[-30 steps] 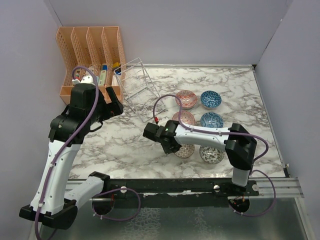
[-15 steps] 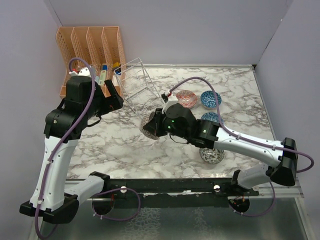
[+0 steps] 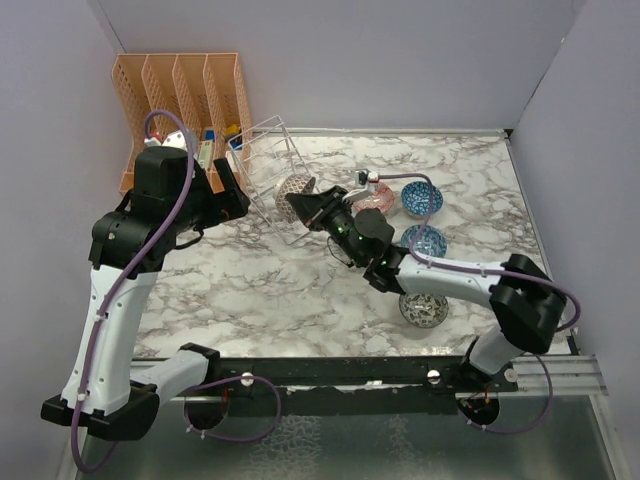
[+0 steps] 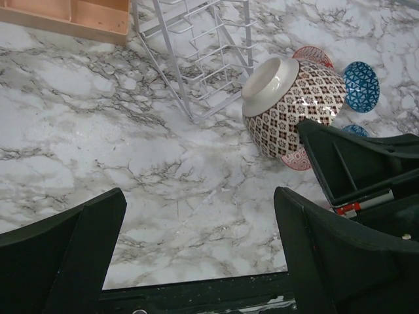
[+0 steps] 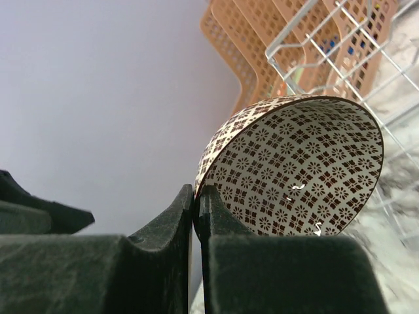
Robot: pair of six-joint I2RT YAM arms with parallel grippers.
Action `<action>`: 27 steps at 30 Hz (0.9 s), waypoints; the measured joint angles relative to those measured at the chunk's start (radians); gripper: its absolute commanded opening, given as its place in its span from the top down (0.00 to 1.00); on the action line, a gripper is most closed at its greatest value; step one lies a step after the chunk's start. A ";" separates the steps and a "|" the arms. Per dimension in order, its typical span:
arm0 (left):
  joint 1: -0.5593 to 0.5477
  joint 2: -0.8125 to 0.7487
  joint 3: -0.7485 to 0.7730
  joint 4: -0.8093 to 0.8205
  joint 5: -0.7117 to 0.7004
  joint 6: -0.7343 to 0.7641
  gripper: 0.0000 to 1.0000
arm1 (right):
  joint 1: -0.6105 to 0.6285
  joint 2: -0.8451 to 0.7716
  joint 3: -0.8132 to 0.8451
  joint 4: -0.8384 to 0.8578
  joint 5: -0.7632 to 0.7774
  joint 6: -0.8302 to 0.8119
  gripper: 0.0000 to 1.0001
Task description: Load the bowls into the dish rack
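My right gripper (image 3: 308,204) is shut on the rim of the brown patterned bowl (image 3: 297,187), one finger inside and one outside. It holds the bowl tipped on its side in the air, right at the near side of the tilted white wire dish rack (image 3: 268,160). In the right wrist view the bowl (image 5: 301,170) fills the centre right with the rack's wires (image 5: 327,39) just behind it. My left gripper (image 3: 226,196) hangs open and empty left of the rack. Two red bowls (image 3: 376,198), two blue bowls (image 3: 421,199) (image 3: 425,240) and a dark bowl (image 3: 423,309) sit on the table.
The peach slotted organiser (image 3: 180,105) stands at the back left, touching the rack's far side. Purple walls close in the left, back and right. From the left wrist, the right gripper's black body (image 4: 357,163) is close on the right above the marble table (image 4: 131,157).
The right arm has lifted the brown bowl from the front right and carried it left and back to the rack. The left arm has barely moved.
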 measured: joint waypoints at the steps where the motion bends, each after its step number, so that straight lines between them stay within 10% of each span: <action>1: 0.000 0.000 0.002 -0.002 0.002 0.003 0.01 | -0.005 0.030 0.001 0.062 0.010 0.003 0.99; 14: 0.000 0.005 0.003 -0.024 0.011 0.037 0.01 | -0.027 0.388 0.060 0.549 0.168 0.024 0.99; 27: 0.000 0.005 -0.064 -0.022 0.032 0.052 0.01 | -0.040 0.506 0.135 0.677 0.322 0.077 0.99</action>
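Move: The dish rack, where the brown patterned bowl already pinched in the right hand is being taken, has its middle about 16 cm ahead of that hand, 5 cm to its left and some 18 cm below. The far red bowl lies roughly 15 cm ahead and 18 cm right, the near red bowl 4 cm ahead and 17 cm right, both about 24 cm down. From the left hand the rack is some 21 cm ahead, 6 cm right and 26 cm below. The brown bowl, still held by its rim between the right hand's shut fingers, is carried about 9 cm forward towards the rack and ends 3 to 4 cm lower, after dipping, rising slightly and sinking again. Meanwhile the right wrist turns clockwise some 20 degrees and rolls about as much, its left side rising. The empty, open left hand sinks about 3 cm late on. ##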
